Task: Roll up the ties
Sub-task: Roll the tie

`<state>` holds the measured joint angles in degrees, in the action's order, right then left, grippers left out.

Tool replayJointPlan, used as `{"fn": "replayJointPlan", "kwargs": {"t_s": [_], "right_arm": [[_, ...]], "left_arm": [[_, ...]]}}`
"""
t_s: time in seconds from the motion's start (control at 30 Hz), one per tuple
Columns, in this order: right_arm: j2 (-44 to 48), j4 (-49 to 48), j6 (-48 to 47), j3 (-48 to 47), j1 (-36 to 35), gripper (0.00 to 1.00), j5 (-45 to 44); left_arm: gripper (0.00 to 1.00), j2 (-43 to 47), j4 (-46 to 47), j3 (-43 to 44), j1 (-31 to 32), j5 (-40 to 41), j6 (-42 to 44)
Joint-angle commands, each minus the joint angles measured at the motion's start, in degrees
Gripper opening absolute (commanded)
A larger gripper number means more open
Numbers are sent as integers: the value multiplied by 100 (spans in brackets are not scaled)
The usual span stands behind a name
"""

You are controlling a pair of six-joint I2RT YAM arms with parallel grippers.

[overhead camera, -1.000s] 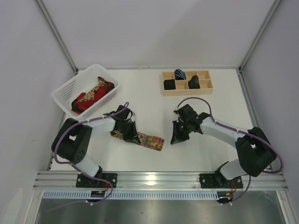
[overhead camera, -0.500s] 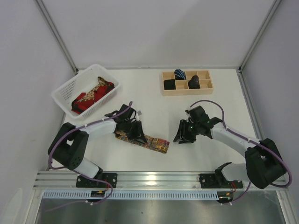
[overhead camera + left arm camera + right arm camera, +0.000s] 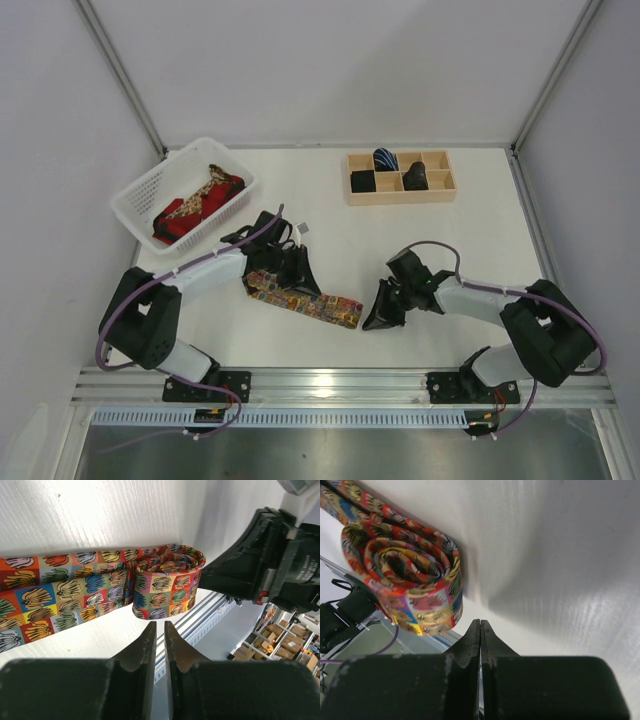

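Note:
A multicoloured patterned tie point(image 3: 318, 303) lies flat across the table between the arms, and its right end is wound into a small roll point(image 3: 167, 587). In the left wrist view my left gripper point(image 3: 160, 629) hovers just short of that roll. Its fingers stand a narrow gap apart with nothing between them. My right gripper point(image 3: 376, 319) sits just right of the roll point(image 3: 405, 582), fingers pressed together and empty. More ties lie in the white basket point(image 3: 135, 195): a red one point(image 3: 222, 185) and a gold patterned one point(image 3: 185, 208).
A wooden compartment tray point(image 3: 436, 193) at the back right holds rolled ties, one blue-striped point(image 3: 385, 158) and two dark ones point(image 3: 362, 181). The aluminium rail point(image 3: 330, 382) runs along the near table edge. Grey walls enclose the table on three sides.
The right gripper has swung down and left to the tie's rolled end, opening briefly and shutting again. The left gripper has shifted right along the tie and parted slightly.

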<state>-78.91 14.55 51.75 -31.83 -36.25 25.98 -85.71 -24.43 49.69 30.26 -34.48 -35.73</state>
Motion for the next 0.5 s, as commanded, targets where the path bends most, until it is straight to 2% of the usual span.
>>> {"fn": "replayJointPlan", "kwargs": {"t_s": [0.0,0.13,0.23,0.47], "right_arm": [[-352,-672,494,-95,-137,0,-84],[-695,-786,582,-261,-119,0,-374],[-1090,-954,530,-603,-110,0,-269],[-1873,-375,91,-1931,-58,0,-180]], "left_arm": [[17,239,-167,251,24,-120,197],[17,292,-256,251,24,-138,311],[17,353,-352,278,24,-129,399],[17,389,-309,208,24,-147,373]]}}
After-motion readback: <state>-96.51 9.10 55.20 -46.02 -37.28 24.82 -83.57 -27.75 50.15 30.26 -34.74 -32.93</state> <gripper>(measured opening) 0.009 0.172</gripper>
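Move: The rolled part of the tie lies about 4 cm to the left of the right hand and 3 cm ahead, its middle roughly 1 cm lower than the closed fingertips. From it the tie's flat tail runs on leftward and slightly outward, its middle some 16 cm left of the right hand and 8 cm ahead, about 2 cm below. From the left hand, the roll is about 6 cm to the right, 2 cm back and 6 cm down. The roll is pushed along the table by the right hand, whose shut fingertips come against its right side. The hand first dips about 1.5 cm, then sweeps forward and left some 8 cm, staying low with hardly any turn and rising about a centimetre towards the end. ##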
